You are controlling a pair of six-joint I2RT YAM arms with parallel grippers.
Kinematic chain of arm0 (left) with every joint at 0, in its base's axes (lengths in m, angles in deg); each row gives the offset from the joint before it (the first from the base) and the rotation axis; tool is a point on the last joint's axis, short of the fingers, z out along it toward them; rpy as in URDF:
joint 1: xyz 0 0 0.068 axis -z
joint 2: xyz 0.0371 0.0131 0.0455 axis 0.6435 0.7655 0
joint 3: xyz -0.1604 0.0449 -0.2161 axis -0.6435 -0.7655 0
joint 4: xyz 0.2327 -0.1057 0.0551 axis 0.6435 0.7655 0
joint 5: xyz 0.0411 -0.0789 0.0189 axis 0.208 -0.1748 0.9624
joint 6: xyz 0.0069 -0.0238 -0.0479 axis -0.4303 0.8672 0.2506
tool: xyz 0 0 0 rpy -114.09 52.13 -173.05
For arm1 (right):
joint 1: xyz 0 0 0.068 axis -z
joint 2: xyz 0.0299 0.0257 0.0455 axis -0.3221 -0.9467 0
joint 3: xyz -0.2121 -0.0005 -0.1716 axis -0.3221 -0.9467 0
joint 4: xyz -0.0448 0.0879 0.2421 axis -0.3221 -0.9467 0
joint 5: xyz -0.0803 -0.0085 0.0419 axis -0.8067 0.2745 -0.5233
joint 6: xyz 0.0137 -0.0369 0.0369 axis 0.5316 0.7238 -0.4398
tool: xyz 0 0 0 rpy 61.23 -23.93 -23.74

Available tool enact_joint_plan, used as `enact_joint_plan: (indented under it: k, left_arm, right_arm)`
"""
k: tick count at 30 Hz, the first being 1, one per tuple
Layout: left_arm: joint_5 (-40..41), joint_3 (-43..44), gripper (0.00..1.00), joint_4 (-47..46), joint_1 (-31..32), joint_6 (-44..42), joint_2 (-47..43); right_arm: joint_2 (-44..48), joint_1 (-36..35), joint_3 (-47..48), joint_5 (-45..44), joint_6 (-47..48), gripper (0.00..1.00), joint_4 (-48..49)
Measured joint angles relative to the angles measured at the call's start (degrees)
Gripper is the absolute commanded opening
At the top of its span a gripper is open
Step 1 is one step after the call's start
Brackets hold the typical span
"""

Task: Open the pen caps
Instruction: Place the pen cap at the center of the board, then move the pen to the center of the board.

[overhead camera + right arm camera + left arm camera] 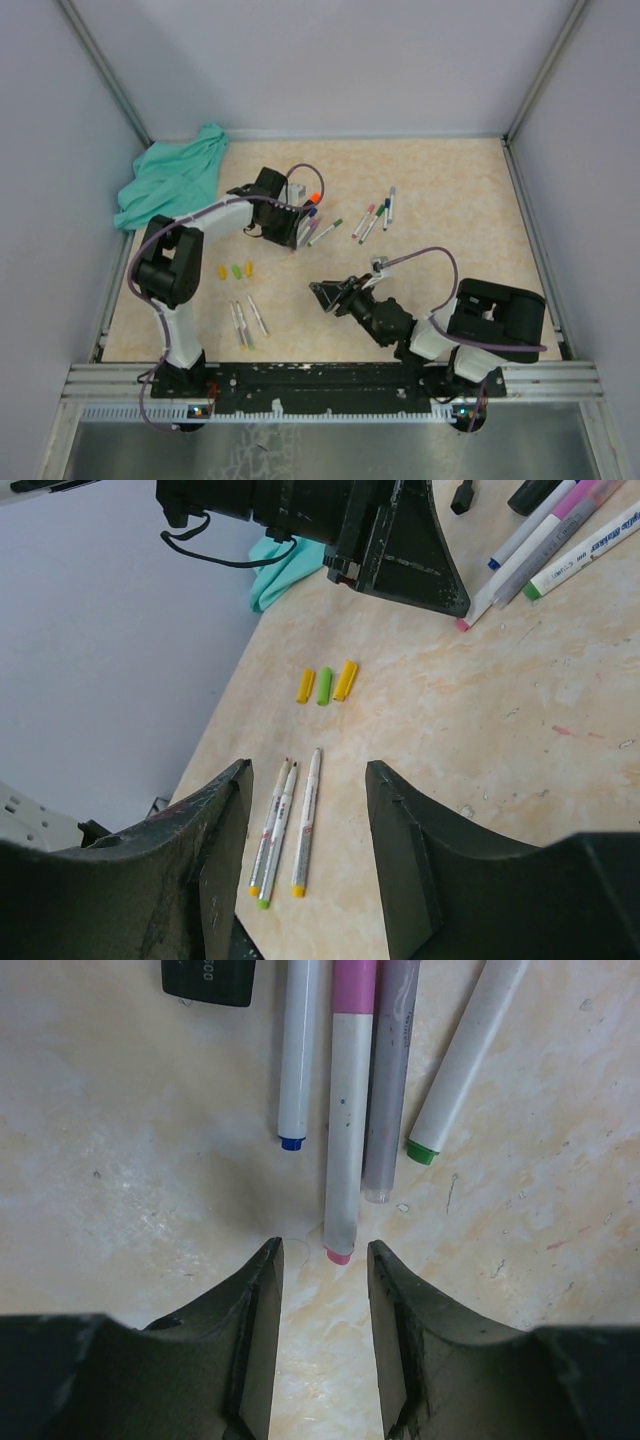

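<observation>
My left gripper (323,1250) is open low over the table, nothing pinched between its fingers. The pink end of a white pen (343,1160) lies just at its fingertips; that pen's pink cap (354,985) is still on at the far end. Beside it lie a blue-ended pen (297,1050), a grey pen (390,1080) and a green-ended pen (465,1060). Three loose pen caps, yellow (306,685), green (324,685) and yellow (345,680), lie in a row. My right gripper (308,770) is part open, pointing sideways over bare table to the right of three uncapped pens (283,830).
A teal cloth (170,180) is bunched at the back left corner. More capped pens (375,215) lie right of the left gripper (300,232), and an orange cap (316,197) shows beside it. The right gripper (320,292) is mid-table. Grey walls enclose the table.
</observation>
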Motion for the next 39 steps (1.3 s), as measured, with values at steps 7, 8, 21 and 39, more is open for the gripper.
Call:
enact_joint_plan:
  k: [7, 8, 21, 39]
  left_arm:
    - [-0.98, 1.40, 0.38, -0.07, 0.00, 0.11, 1.31]
    - [-1.01, 1.51, 0.37, -0.07, 0.00, 0.17, 1.60]
    - [-0.81, 2.43, 0.22, 0.04, 1.05, 0.39, 3.08]
    - [6.36, -13.51, 0.11, 1.44, 5.25, 6.05, -10.08]
  right_arm:
    - [0.00, 0.00, 0.00, 0.00, 0.00, 0.49, 0.04]
    - [0.00, 0.00, 0.00, -0.02, 0.00, 0.49, 0.07]
    - [-0.02, 0.00, -0.44, -0.11, 0.09, 0.49, 0.85]
    - [-0.22, 0.00, -1.09, 0.04, 0.15, 0.48, 3.08]
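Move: The pink-capped pen's middle lies about 3 cm ahead and 4 cm to the right of the left hand, 1 cm lower, its white butt end just between the open fingertips. At about that height lie the purple pen, 4 cm ahead and 6 cm right, the blue pen, 7 ahead and 5 right, and the nearest yellow cap, 5 back and 9 left. From the right hand the pink-capped pen lies some 15 cm ahead, 4 cm left and 11 cm below. Easing right about 1.5 cm and sinking roughly 1 cm, the left hand closes its fingers from half open and pinches the pink-capped pen near its butt end. It then draws back quickly some 7 cm and about 3 cm left, staying at that low height, pulling the pen butt-first away from the purple and blue pens. ##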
